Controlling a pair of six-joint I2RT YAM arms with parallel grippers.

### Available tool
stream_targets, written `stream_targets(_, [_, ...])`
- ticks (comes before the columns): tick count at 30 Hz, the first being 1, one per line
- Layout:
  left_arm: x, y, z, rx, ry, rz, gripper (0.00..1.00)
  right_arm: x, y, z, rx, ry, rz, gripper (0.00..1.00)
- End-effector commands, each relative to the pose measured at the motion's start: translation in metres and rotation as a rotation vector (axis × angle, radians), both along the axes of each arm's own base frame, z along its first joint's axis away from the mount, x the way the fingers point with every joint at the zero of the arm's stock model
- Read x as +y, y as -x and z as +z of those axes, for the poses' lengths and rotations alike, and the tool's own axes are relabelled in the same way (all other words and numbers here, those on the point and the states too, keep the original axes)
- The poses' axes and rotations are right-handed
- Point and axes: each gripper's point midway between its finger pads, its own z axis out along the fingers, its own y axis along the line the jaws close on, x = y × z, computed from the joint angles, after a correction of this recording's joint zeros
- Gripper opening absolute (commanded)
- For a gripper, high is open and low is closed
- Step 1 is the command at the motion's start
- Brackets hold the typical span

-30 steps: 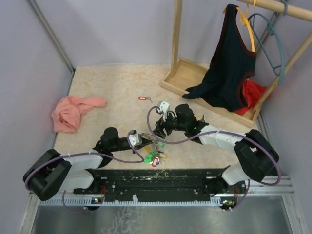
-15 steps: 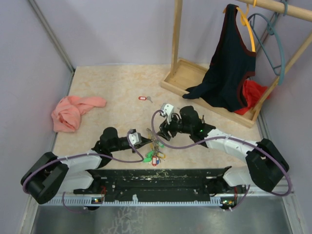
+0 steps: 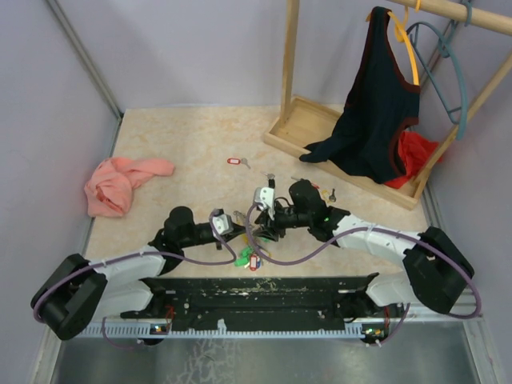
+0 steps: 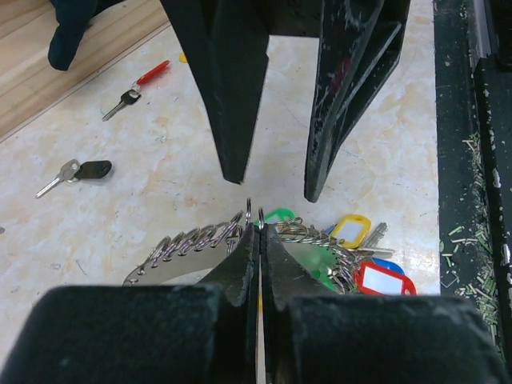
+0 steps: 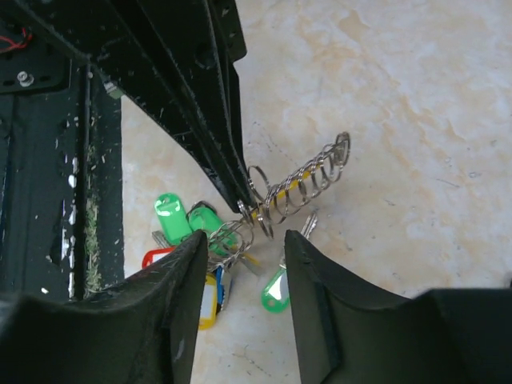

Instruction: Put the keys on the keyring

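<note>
My left gripper [image 4: 258,232] is shut on the thin wire of the keyring [image 4: 192,240], which carries a row of small silver rings. It holds it a hand's width above the table near the front edge [image 3: 238,222]. A bunch of green, yellow, red and blue tagged keys [image 4: 360,256] hangs from the ring onto the table. My right gripper [image 5: 246,240] stands open facing the left fingertips [image 5: 240,204], close to the keyring [image 5: 308,176]. A loose green-tagged key [image 5: 274,288] lies on the table below its gap. A red-tagged key [image 3: 234,161] and a black-headed key [image 3: 330,194] lie farther back.
A pink cloth [image 3: 120,184] lies at the left. At the back right stands a wooden rack base [image 3: 300,120] with a dark garment [image 3: 376,120], a red cloth [image 3: 416,148] and a teal hanger [image 3: 448,72]. The black mounting rail [image 3: 264,292] runs along the near edge.
My right gripper has moved nearer, up to the keyring, and its jaws have narrowed. The black-headed key now shows behind it. The left gripper stays shut on the ring.
</note>
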Motion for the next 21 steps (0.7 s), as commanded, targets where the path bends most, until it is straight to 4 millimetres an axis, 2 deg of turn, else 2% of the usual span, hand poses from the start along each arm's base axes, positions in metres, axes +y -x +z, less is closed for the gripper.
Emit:
stream_targets(1, [-0.003, -0.005, 0.025, -0.053, 0.047, 0.000, 0.00, 0.009, 0.004, 0.002, -0.020, -0.007, 0.069, 0.38])
stream_targets(7, [-0.005, 0.003, 0.029, -0.075, 0.054, -0.045, 0.00, 0.007, -0.013, -0.006, -0.054, 0.015, -0.010, 0.33])
stream_targets(15, [-0.010, 0.011, 0.029, -0.074, 0.041, -0.121, 0.00, 0.021, -0.019, 0.008, -0.064, -0.050, 0.005, 0.27])
stream_targets(21, [-0.011, 0.009, 0.031, -0.085, 0.037, -0.126, 0.00, 0.028, -0.017, 0.007, 0.002, -0.049, 0.028, 0.07])
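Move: The keyring coil is already held in my shut left fingertips. Its nearest loops stand about 1 cm to the right of my left hand point, level with it, and from my half-open right hand some 2 cm ahead, 1 cm left and 3 cm below. Also from the right hand, a green-tagged key lies about 2 cm right and 7 cm down. The red tag is roughly 6 cm back, straight below, also 7 cm down. I sink my right hand a bit over 2 cm onto the coil loops beside my left fingertips, easing it slightly forward and left late on, and close its fingers from about half open to nearly shut around a loop. My left hand keeps its grip on the keyring and draws it about 1 cm back and 1 cm up to meet the right. ##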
